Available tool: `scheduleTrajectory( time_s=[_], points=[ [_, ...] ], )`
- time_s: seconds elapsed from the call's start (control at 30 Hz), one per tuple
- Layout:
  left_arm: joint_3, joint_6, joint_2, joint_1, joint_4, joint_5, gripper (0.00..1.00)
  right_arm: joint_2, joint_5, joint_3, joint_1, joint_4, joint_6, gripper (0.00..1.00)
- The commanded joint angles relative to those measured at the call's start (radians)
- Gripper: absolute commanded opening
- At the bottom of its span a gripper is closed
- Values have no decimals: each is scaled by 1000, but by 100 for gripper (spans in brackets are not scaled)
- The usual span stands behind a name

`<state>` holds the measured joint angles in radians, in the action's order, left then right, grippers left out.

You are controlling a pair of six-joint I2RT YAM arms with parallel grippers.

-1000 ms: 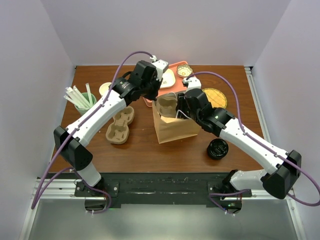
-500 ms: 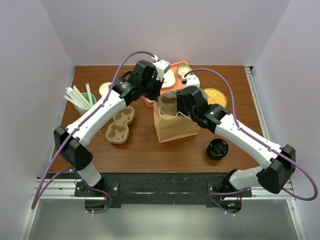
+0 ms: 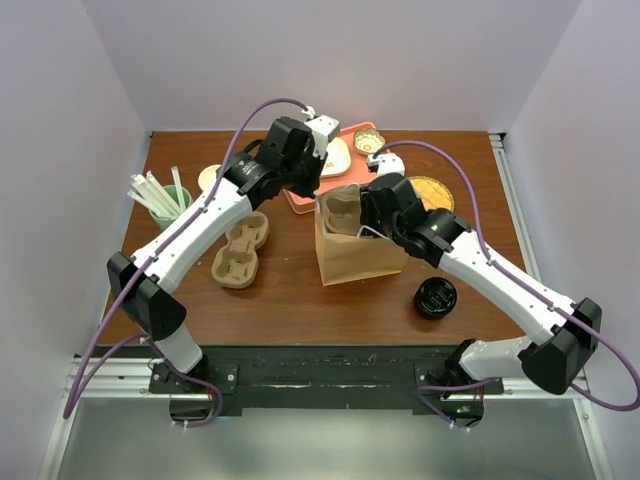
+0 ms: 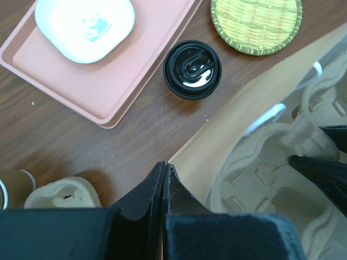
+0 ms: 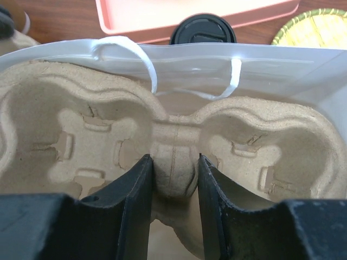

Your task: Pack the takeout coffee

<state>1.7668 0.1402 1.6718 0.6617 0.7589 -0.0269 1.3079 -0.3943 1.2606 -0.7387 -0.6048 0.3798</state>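
The takeout coffee (image 4: 192, 69), a cup under a round black lid, stands on the table between the pink tray and the bamboo basket, just behind the brown paper bag (image 3: 360, 255); the right wrist view shows its lid (image 5: 203, 30) over the bag's rim. My left gripper (image 4: 164, 167) is shut just beside the bag's rim at its corner. A pulp cup carrier (image 5: 81, 135) sits in the bag's mouth. My right gripper (image 5: 173, 165) is shut on the carrier's centre ridge. In the top view the arms hide the coffee.
The pink tray (image 3: 345, 135) holds a white dish (image 4: 84, 24). The bamboo basket (image 3: 432, 195) lies at the right. A second cup carrier (image 3: 240, 250) and a green cup of straws (image 3: 165, 205) are at the left. A squat black round piece (image 3: 436, 297) sits front right.
The right gripper, the carrier and the bag's mouth have shifted a little to the right. The left gripper stays shut, beside the rim.
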Motion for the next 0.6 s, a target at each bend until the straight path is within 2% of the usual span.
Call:
scheduleTrajectory(
  time_s=[0.0,0.03,0.23,0.4,0.57],
  points=[
    [63,22,12,-1,-1,-12,6,16,20,-6,9,-121,-50,34],
    [66,27,12,-1,-1,-8,7,20,20,-6,9,-125,-55,35],
    [72,39,3,1,3,-31,27,40,-41,-1,9,-121,-85,40],
    [68,62,-30,-1,29,-24,31,51,-77,-6,7,-90,-82,38],
    [-3,131,-66,1,37,-7,35,68,-90,2,9,-87,-82,38]
  ],
)
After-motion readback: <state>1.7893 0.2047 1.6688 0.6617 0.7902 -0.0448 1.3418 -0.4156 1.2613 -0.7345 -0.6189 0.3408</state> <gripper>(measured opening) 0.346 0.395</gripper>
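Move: The paper bag's left far rim corner is right at the closed left fingertips, about 1 cm to their right. From this hand the lidded cup beyond the bag stands some 7 cm ahead, 10 cm right and 20 cm down. The right hand, holding the cup carrier by its middle bridge, is over the bag's middle, which lies about 11 cm below; from it the same cup stands 10 cm ahead, 2 cm left, 17 cm down. Open the left gripper about a third at the bag's corner, letting the rim go, while the hand lifts roughly 1 cm and then eases partway back down. With the right, keep the pinch on the carrier's bridge and lower it between the bag's walls by a bit over 1 cm, rolling its left side down slightly. ##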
